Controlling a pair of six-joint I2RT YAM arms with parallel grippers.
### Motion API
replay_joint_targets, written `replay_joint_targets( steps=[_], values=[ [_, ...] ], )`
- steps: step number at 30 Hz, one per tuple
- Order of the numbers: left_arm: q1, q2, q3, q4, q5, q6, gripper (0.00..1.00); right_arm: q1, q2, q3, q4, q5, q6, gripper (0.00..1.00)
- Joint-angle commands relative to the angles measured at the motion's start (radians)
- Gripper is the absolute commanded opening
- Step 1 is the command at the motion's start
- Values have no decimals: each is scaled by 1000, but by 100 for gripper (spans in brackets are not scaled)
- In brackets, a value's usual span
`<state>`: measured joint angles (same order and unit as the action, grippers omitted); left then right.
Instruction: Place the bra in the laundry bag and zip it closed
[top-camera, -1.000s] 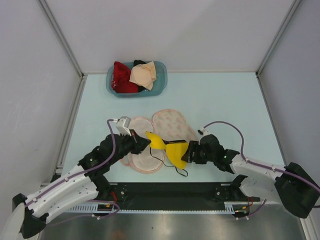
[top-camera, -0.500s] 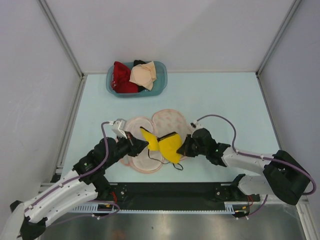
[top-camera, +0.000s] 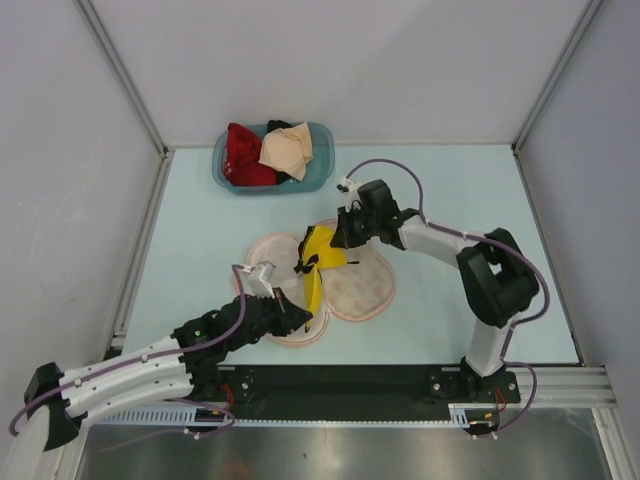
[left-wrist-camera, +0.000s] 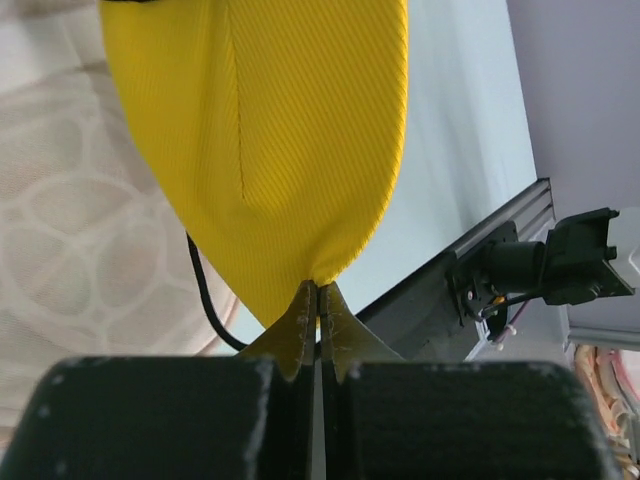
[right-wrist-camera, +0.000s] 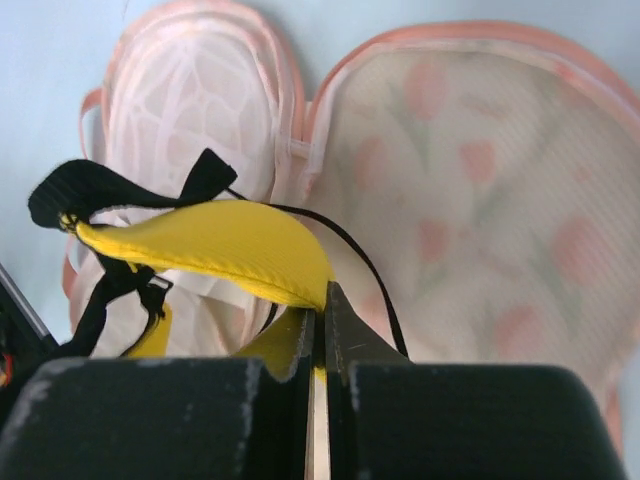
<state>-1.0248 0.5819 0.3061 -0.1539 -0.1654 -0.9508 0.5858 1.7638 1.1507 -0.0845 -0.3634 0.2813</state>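
Observation:
The yellow bra (top-camera: 316, 268) hangs stretched between both grippers above the open laundry bag (top-camera: 365, 290), a pale pink clamshell lying flat with both halves spread. My left gripper (top-camera: 303, 322) is shut on the edge of the near cup (left-wrist-camera: 290, 130), over the bag's left half. From the far side, my right gripper (top-camera: 338, 240) is shut on the rim of the other cup (right-wrist-camera: 220, 250). Black straps (right-wrist-camera: 120, 195) bunch at the bra's centre. In the right wrist view the bag's mesh-lined half (right-wrist-camera: 200, 110) and its printed half (right-wrist-camera: 470, 190) lie below the cup.
A blue plastic basket (top-camera: 322, 170) holding a red garment (top-camera: 243, 157) and a beige garment (top-camera: 287, 150) stands at the back of the table. A black rail (top-camera: 340, 382) runs along the near edge. Grey walls enclose three sides.
My right gripper has shut on the bra's cup and swung it from the near right to the bag's far side. The left gripper drew the other cup toward the near edge.

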Motion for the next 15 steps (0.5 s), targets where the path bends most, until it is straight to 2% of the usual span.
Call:
replay_joint_targets(
  steps=[1, 5, 8, 11, 12, 14, 15],
  values=[
    [-93, 53, -19, 131, -104, -144, 0, 0, 141, 173, -112, -114, -152, 0],
    [-130, 26, -50, 244, -155, -201, 0, 2, 192, 247, -112, -182, -157, 0],
    [-130, 25, -59, 356, -172, -160, 0, 14, 215, 297, -135, -178, -148, 0],
    [-130, 126, 5, 367, -132, -82, 19, 23, 227, 311, -136, -213, -128, 0],
    [-127, 159, 49, 358, -79, -56, 41, 25, 230, 311, -132, -226, -122, 0],
    [-126, 208, 97, 294, -51, 10, 62, 25, 235, 310, -138, -249, -119, 2],
    [-126, 202, 125, 272, -45, 33, 76, 25, 244, 313, -147, -249, -125, 5]
  ],
)
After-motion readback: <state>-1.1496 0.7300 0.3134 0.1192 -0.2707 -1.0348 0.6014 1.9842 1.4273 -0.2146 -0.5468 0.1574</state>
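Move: Holding the bra's near cup tip, the left hand has the laundry bag's mesh half, where the bra is going, about 8 cm ahead, 7 cm to its left and 9 below; the flowered flap lies 11 cm ahead and 10 right. From the right hand, pinching the far cup, that mesh half is some 12 cm back, 13 left and 8 below, the flap 9 back and 4 right, the basket 27 ahead and 19 left. Swinging the far cup about 4.5 cm to the left, towards the mesh half, the right hand keeps its pinch, dips some 3 cm and mostly rises back while turning counter-clockwise. The left hand slides right by about 4 cm, first easing slightly back and down, then lifting, and late on opens its fingers past half, letting go of the near cup. ##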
